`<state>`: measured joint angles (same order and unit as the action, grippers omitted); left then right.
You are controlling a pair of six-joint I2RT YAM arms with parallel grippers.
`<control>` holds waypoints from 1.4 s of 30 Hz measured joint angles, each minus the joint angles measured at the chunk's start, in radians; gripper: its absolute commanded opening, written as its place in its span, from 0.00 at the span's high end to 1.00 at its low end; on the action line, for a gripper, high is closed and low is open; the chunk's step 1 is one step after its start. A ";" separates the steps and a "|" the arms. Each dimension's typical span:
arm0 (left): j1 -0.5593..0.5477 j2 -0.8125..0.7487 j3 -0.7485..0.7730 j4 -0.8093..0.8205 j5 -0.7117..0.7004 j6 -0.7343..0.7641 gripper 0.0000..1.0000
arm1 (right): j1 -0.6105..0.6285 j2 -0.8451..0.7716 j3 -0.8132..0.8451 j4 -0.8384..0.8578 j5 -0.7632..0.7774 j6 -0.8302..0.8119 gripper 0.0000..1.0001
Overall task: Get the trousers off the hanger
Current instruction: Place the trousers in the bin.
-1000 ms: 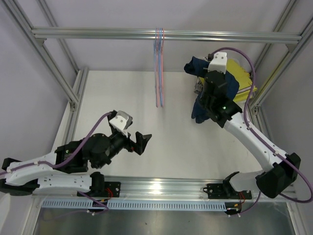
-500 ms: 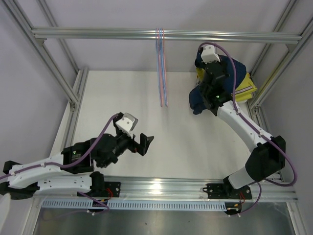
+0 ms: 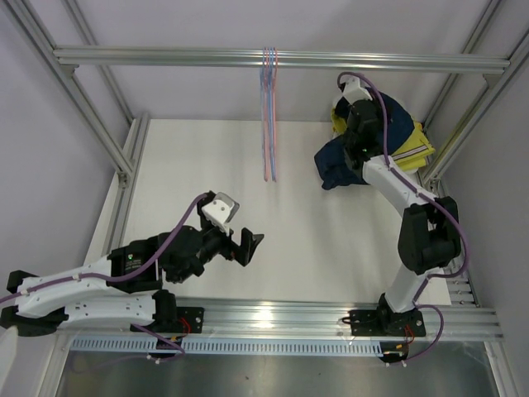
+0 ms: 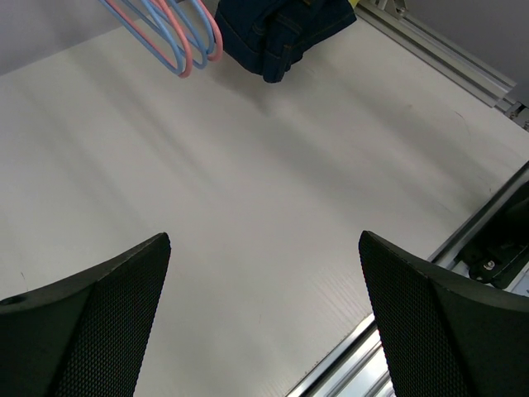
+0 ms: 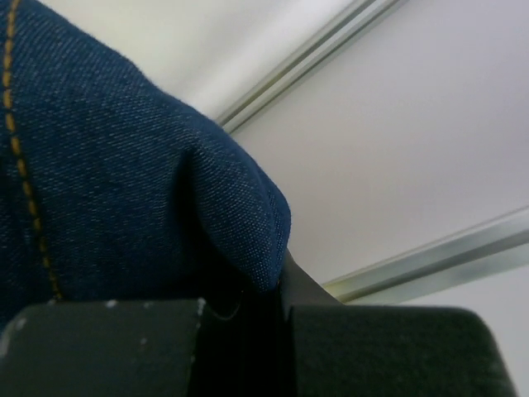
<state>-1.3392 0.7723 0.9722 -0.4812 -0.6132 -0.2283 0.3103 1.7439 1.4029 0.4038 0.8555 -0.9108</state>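
The dark navy trousers [image 3: 339, 168] hang in a bunch at the back right, off the hangers, and my right gripper [image 3: 361, 107] is shut on a fold of them. The right wrist view shows that denim fold [image 5: 107, 182] pinched between the black fingers [image 5: 388, 347], with the gripper [image 5: 277, 285] facing the back wall. Behind them the yellow trousers [image 3: 418, 145] lie in a pile. Empty pink and blue hangers [image 3: 269, 116] hang from the top rail. My left gripper [image 3: 248, 246] stands open and empty high over the table, facing the hangers [image 4: 178, 41] and the navy trousers [image 4: 285, 33].
An aluminium frame surrounds the white table [image 3: 297, 223], with a cross rail [image 3: 165, 58] at the back and posts at the corners. A rail [image 4: 463, 62] runs along the table's right side. The arm bases sit on the near rail [image 3: 273, 318].
My right gripper has carried the navy trousers back and slightly down toward the rear right corner, its arm folding in. The left gripper has drifted slightly right. The hangers sway a little.
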 measured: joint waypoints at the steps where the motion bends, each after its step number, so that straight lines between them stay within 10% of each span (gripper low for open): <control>1: 0.000 0.000 0.000 0.000 0.000 -0.001 0.01 | -0.008 0.014 0.013 0.005 0.000 -0.005 1.00; 31: 0.000 0.054 0.000 -0.045 0.043 -0.026 0.01 | -0.203 0.481 0.287 0.110 0.063 0.071 1.00; 42: 0.000 0.050 0.000 -0.051 0.040 -0.026 0.01 | -0.216 0.467 0.317 0.037 0.084 0.205 0.34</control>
<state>-1.3392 0.8227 0.9722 -0.5320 -0.5728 -0.2539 0.0944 2.2108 1.7195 0.4412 0.9390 -0.7055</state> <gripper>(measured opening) 0.994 0.612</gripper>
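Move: The right hand still grips the navy trousers at its fingertips; the bin lies about 12 cm to its right, 7 cm ahead and some 22 cm below. The yellow trousers lie heaped in that bin, at much the same spot but only 16 cm below the hand. The empty hangers hang about 30 cm left, 5 cm back and 10 cm higher. From the left hand, the bin is roughly 42 cm ahead, 48 cm right and 20 cm below. Right hand carries the navy trousers about 13 cm forward-right over the bin, lowers them 12 cm, opening its fingers. ##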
